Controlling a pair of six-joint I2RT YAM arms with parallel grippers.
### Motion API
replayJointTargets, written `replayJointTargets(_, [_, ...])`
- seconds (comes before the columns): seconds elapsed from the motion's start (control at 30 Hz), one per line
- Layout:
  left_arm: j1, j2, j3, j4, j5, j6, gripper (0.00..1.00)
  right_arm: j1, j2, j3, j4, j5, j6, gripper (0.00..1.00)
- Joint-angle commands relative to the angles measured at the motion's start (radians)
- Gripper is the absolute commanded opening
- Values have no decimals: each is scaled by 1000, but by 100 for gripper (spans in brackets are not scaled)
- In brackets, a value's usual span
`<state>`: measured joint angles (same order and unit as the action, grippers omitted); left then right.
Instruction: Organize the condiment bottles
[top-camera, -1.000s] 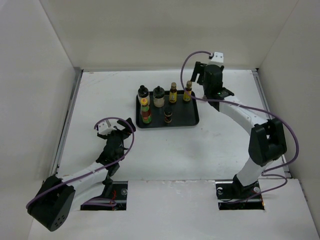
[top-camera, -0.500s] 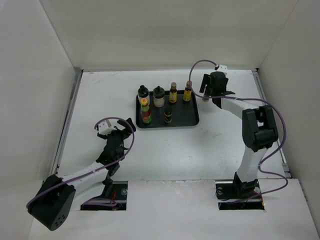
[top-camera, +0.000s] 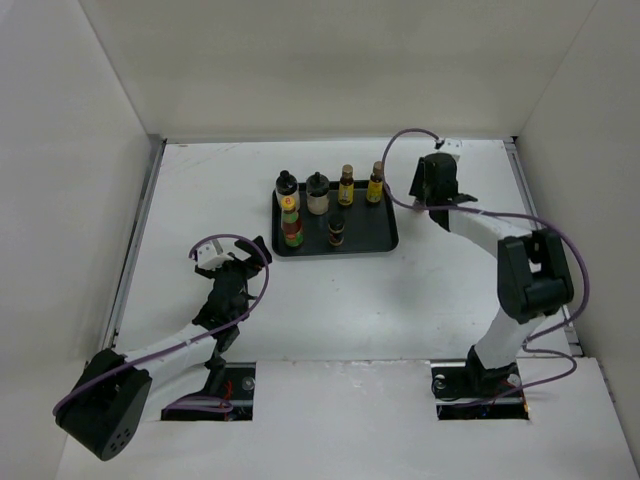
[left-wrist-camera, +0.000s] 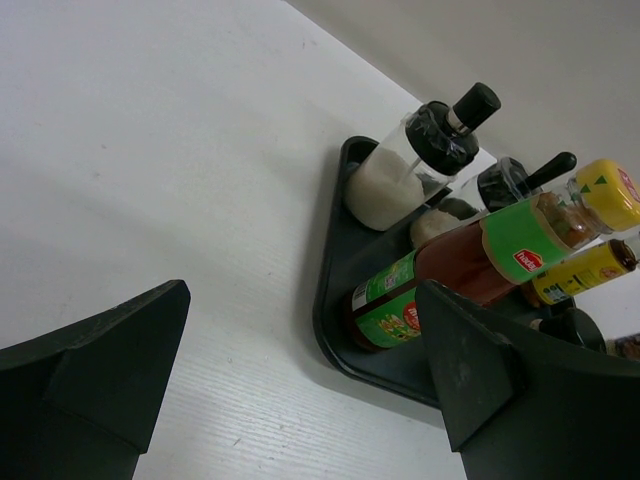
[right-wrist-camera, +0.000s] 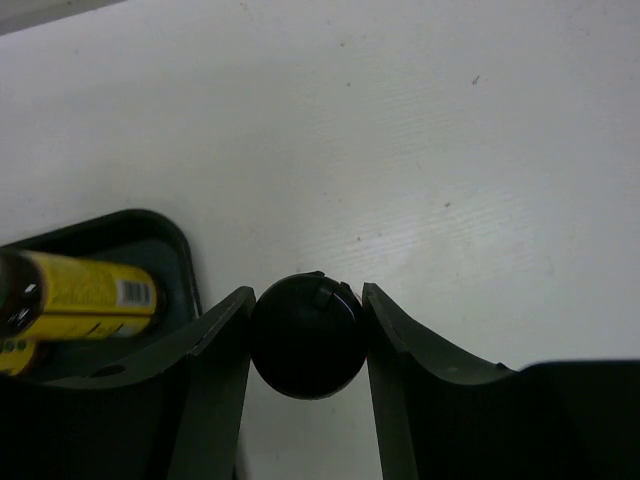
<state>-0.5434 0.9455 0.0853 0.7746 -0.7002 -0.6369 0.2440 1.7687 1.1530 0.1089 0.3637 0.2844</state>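
Note:
Several condiment bottles stand on the black tray (top-camera: 385, 238): a pale black-capped one (top-camera: 287, 184), the red-green one (top-camera: 292, 230), another pale one (top-camera: 318, 194), two slim yellow-labelled ones (top-camera: 346, 187) (top-camera: 375, 185) and a short brown one (top-camera: 336, 233). Just right of the tray, my right gripper (top-camera: 436, 186) points down at the table. In the right wrist view, my right gripper (right-wrist-camera: 306, 292) is shut on a round dark bottle cap (right-wrist-camera: 306, 340), with both fingers touching it. My left gripper (left-wrist-camera: 300, 400) is open and holds nothing, near the tray's corner (left-wrist-camera: 330, 330) and the red-green bottle (left-wrist-camera: 460, 265).
White walls enclose the table on the left, back and right. The tray's rounded corner (right-wrist-camera: 165, 235) and a slim yellow-labelled bottle (right-wrist-camera: 85, 293) lie just left of my right gripper. Bare white table (top-camera: 330, 300) stretches between the tray and the arm bases.
My right gripper has shifted right, away from the tray's back right corner, and closed on the dark-capped bottle. The left arm has not moved.

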Motion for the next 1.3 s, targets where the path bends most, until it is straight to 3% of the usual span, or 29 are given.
replayJointTargets(0.0, [6, 3, 22, 45, 8, -14, 100, 73, -185, -58, 72, 23, 18, 36])
replayJointTargets(0.17, [9, 16, 33, 38, 8, -14, 100, 192, -261, -133, 66, 15, 36, 37])
replayJointTargets(0.33, [9, -13, 30, 34, 4, -15, 100, 290, -189, -122, 97, -14, 42, 37])
replayJointTargets(0.77, [15, -7, 57, -40, -21, -12, 100, 373, -60, -128, 95, 43, 47, 43])
replayJointTargets(0.87, [17, 38, 91, -72, -45, -7, 100, 377, -83, -147, 104, 47, 53, 61])
replayJointTargets(0.97, [6, 85, 152, -176, -79, -10, 100, 375, -133, -165, 106, 49, 58, 94])
replayJointTargets(1.0, [3, 91, 168, -199, -90, -10, 100, 375, -161, -177, 109, 55, 59, 100])
replayJointTargets(1.17, [-2, 64, 191, -261, -124, -12, 100, 377, -328, -291, 167, 121, 71, 100])
replayJointTargets(1.27, [-2, 36, 202, -296, -117, -9, 100, 378, -467, -412, 218, 239, 104, 100])
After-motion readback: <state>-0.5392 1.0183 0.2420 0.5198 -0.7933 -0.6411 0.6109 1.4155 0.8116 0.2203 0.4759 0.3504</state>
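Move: The right hand already grips the dark-capped spice jar. The bare spot in the tray's near right part lies about 15 cm to its left, 7 cm back and 7 cm down. The right yellow bottle stands some 10 cm beyond that spot, the left yellow bottle 8 cm farther left than its twin, and the small dark jar 12 cm left of the spot and 3 cm nearer. From the left hand the spot is roughly 45 cm right and 15 cm ahead. Keeping its pinch on the spice jar, the right hand carries it about 15 cm left and 7 cm back over the tray's right rim, arching up some 7 cm and down again while turning nearly 20 degrees counter-clockwise. There the fingers open wide and let go of the jar, then the hand draws back and right, rising about 5 cm. The left hand, empty, tips down slightly and edges forward. ##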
